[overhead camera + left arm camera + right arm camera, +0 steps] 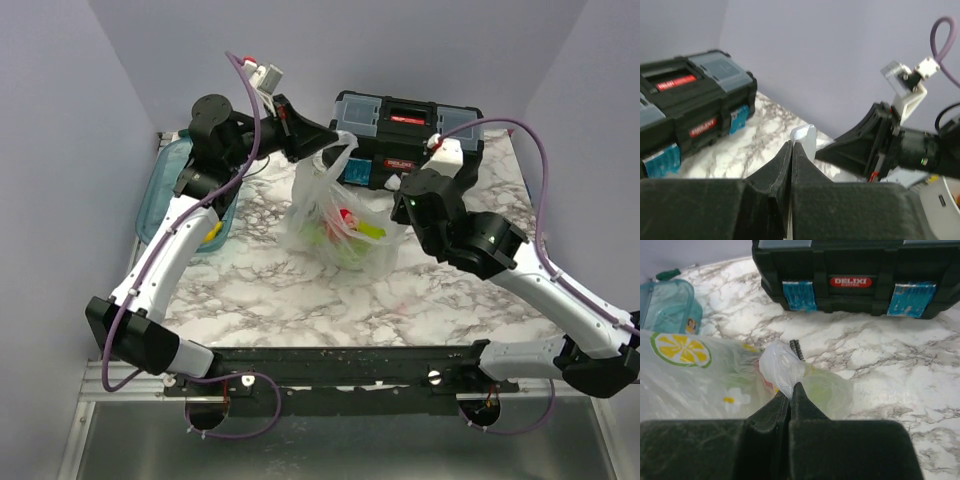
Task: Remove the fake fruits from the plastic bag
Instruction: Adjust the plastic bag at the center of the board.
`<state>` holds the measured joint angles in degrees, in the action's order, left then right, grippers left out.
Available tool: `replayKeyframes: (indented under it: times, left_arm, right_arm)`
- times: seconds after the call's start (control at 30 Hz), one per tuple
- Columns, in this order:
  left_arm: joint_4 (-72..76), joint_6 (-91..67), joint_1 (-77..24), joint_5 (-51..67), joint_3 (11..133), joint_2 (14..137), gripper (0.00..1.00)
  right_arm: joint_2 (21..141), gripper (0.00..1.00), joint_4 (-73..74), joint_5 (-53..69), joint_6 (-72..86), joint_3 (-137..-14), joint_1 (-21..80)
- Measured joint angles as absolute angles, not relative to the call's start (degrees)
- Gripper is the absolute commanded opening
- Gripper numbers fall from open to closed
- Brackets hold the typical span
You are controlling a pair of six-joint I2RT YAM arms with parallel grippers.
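Observation:
The plastic bag [335, 205] stands on the marble table, held up from both sides. Through its film show the fake fruits: a red one [348, 215], a yellow one [368, 231] and green ones [335, 248]. My left gripper [337, 140] is shut on the bag's upper handle, and a tuft of white film [804, 135] sticks out past the left gripper [791, 144]. My right gripper [398, 206] is shut on the bag's right edge. A knot of film [781, 366] bulges above the right gripper [791, 387]. The bag carries lemon and flower prints [680, 348].
A black toolbox [410, 125] stands just behind the bag. A translucent teal tub [165, 190] sits at the left edge beside the left arm, with a small yellow item [212, 232] at its near end. A small black coiled part [796, 349] lies behind the bag. Walls enclose the table.

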<state>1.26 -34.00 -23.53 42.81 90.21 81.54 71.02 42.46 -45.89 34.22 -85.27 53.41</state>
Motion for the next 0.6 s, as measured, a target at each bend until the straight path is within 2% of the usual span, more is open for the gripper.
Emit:
replayKeyframes:
  times: [0.1,0.23,0.27,0.33,0.4,0.47,0.57,0.6]
  left_arm:
    - [4.1,-35.7,-22.2,47.5,84.1,80.1,0.00]
    - [0.8,-32.7,-22.1,50.9,69.7,73.1,0.00]
    - [-0.3,-31.7,-22.1,51.0,67.4,71.5,0.09]
    - [-2.8,-29.9,-21.9,50.5,63.7,68.3,0.38]
    - [-5.2,-28.6,-21.8,49.0,60.8,64.9,0.57]
    - [-8.2,-27.4,-21.8,46.5,58.2,60.2,0.68]
    - [-12.8,-26.1,-22.6,40.4,57.8,53.5,0.93]
    - [-14.7,-25.9,-23.3,36.9,58.4,51.4,0.99]
  right_arm:
    - [66.7,0.01,41.8,-41.1,34.3,-79.7,53.3]
    - [56.6,0.01,38.7,-29.0,35.6,-65.3,53.2]
    - [55.0,0.01,38.0,-26.0,36.2,-62.5,53.2]
    - [53.5,0.01,36.2,-20.5,37.5,-58.1,53.2]
    - [53.7,0.01,34.5,-16.5,38.6,-55.5,53.2]
    - [54.0,0.01,32.9,-13.8,39.5,-53.7,53.2]
    - [53.3,0.01,30.3,-11.6,40.5,-52.3,53.2]
    - [53.1,0.01,29.5,-11.1,40.8,-52.2,53.2]
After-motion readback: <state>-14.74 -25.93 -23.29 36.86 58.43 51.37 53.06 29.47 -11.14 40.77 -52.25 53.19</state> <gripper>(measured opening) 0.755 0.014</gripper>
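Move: Both hands already pinch the bag's rim, about 14 cm apart, the left hand higher. The fruits in the bag hang about 20 cm below the left hand, 4 cm nearer the bases and 4 cm to its right; the near-centre board spot is 37 cm below the left hand, 8 cm back. From the right hand that spot lies 5 cm back, 12 cm left and 25 cm down; the fruits are 10 cm left, 8 cm below, the toolbox some 27 cm ahead, 2 cm right, 17 cm below. Down and back, fast, both hands bring the held bag towards the board's near centre, each sinking about 13 cm and drawing back nearly 10 while drifting left. The right hand keeps its pinch, swinging counter-clockwise and tipping down; the left fingers open late, letting go of the rim as that hand edges left and slightly up. ##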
